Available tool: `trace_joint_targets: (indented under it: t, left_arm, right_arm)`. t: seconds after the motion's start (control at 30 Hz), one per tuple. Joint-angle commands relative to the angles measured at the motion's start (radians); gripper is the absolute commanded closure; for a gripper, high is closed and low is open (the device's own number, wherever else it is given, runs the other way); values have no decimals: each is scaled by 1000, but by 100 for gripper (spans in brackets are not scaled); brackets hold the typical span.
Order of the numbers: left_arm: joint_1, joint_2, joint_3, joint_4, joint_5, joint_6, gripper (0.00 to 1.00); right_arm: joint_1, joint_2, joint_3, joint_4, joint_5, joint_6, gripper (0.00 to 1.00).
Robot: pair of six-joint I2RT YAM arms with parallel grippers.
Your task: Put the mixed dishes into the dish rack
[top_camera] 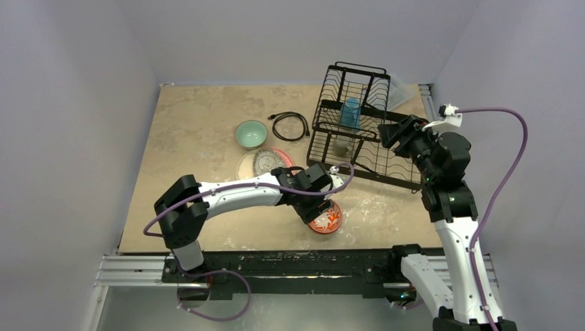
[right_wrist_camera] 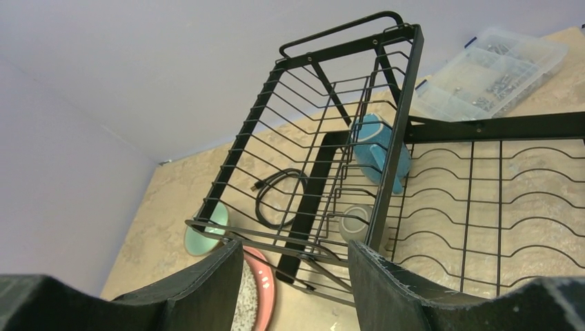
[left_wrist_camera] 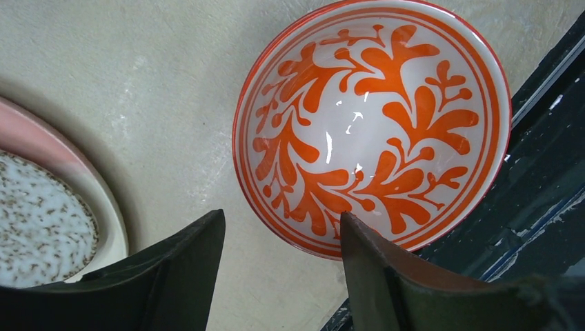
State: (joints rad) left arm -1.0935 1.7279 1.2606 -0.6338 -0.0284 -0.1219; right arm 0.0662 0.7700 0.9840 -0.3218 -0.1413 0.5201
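Observation:
A red-orange patterned bowl [top_camera: 330,221] [left_wrist_camera: 372,124] sits upright near the table's front edge. My left gripper [top_camera: 310,214] [left_wrist_camera: 281,224] hangs over its near rim with the jaws apart: one finger overlaps the rim, the other is over bare table. The dish rack [top_camera: 355,67] [right_wrist_camera: 343,48] stands at the back right and holds a blue cup [top_camera: 350,114] [right_wrist_camera: 376,148] and a small grey mug [top_camera: 343,146] [right_wrist_camera: 355,222]. My right gripper [top_camera: 385,132] [right_wrist_camera: 295,252] hovers open beside the rack, holding nothing. A teal bowl [top_camera: 250,134] [right_wrist_camera: 207,234] and a cream-and-pink plate [top_camera: 276,153] [left_wrist_camera: 103,207] carrying the speckled dish [top_camera: 265,163] [left_wrist_camera: 34,227] lie mid-table.
A black coiled cable [top_camera: 290,126] [right_wrist_camera: 276,196] lies between the teal bowl and the rack. A clear plastic parts box [right_wrist_camera: 490,69] sits behind the rack. The black front rail [left_wrist_camera: 545,207] runs just past the patterned bowl.

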Motion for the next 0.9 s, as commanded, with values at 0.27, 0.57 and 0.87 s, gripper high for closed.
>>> trace_joint_targets:
  t: [0.27, 0.57, 0.87]
  left_arm:
    - [1, 36, 63, 1, 58, -22, 54]
    - [1, 48, 83, -28, 32, -13, 75]
    - [1, 30, 93, -47, -36, 2, 95]
  right_arm:
    - [3, -13, -37, 49, -27, 14, 43]
    - [4, -31, -53, 71, -38, 25, 43]
    - [3, -33, -65, 68, -41, 21, 43]
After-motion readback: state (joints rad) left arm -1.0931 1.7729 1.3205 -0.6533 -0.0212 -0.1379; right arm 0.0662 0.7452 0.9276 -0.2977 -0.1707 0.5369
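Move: The orange-patterned bowl lies about 6 cm to the left hand's right and 1 cm back, its middle some 3 cm below the hand, which is at its left rim. The stacked plates are about 11 cm ahead and 10 cm left of that hand. The dish rack's lower tray centres roughly 20 cm ahead and 18 cm right of it. From the right hand the bowl is about 13 cm back, 15 cm left and 30 cm lower. The bowl's rim is taken between the left fingers, which close from over half open to nearly shut, one finger inside the wall and one outside. The left hand meanwhile stays low, easing back and down under 1 cm, then coming up and forward again while drifting about 1 cm right; the wrist hardly tilts. ##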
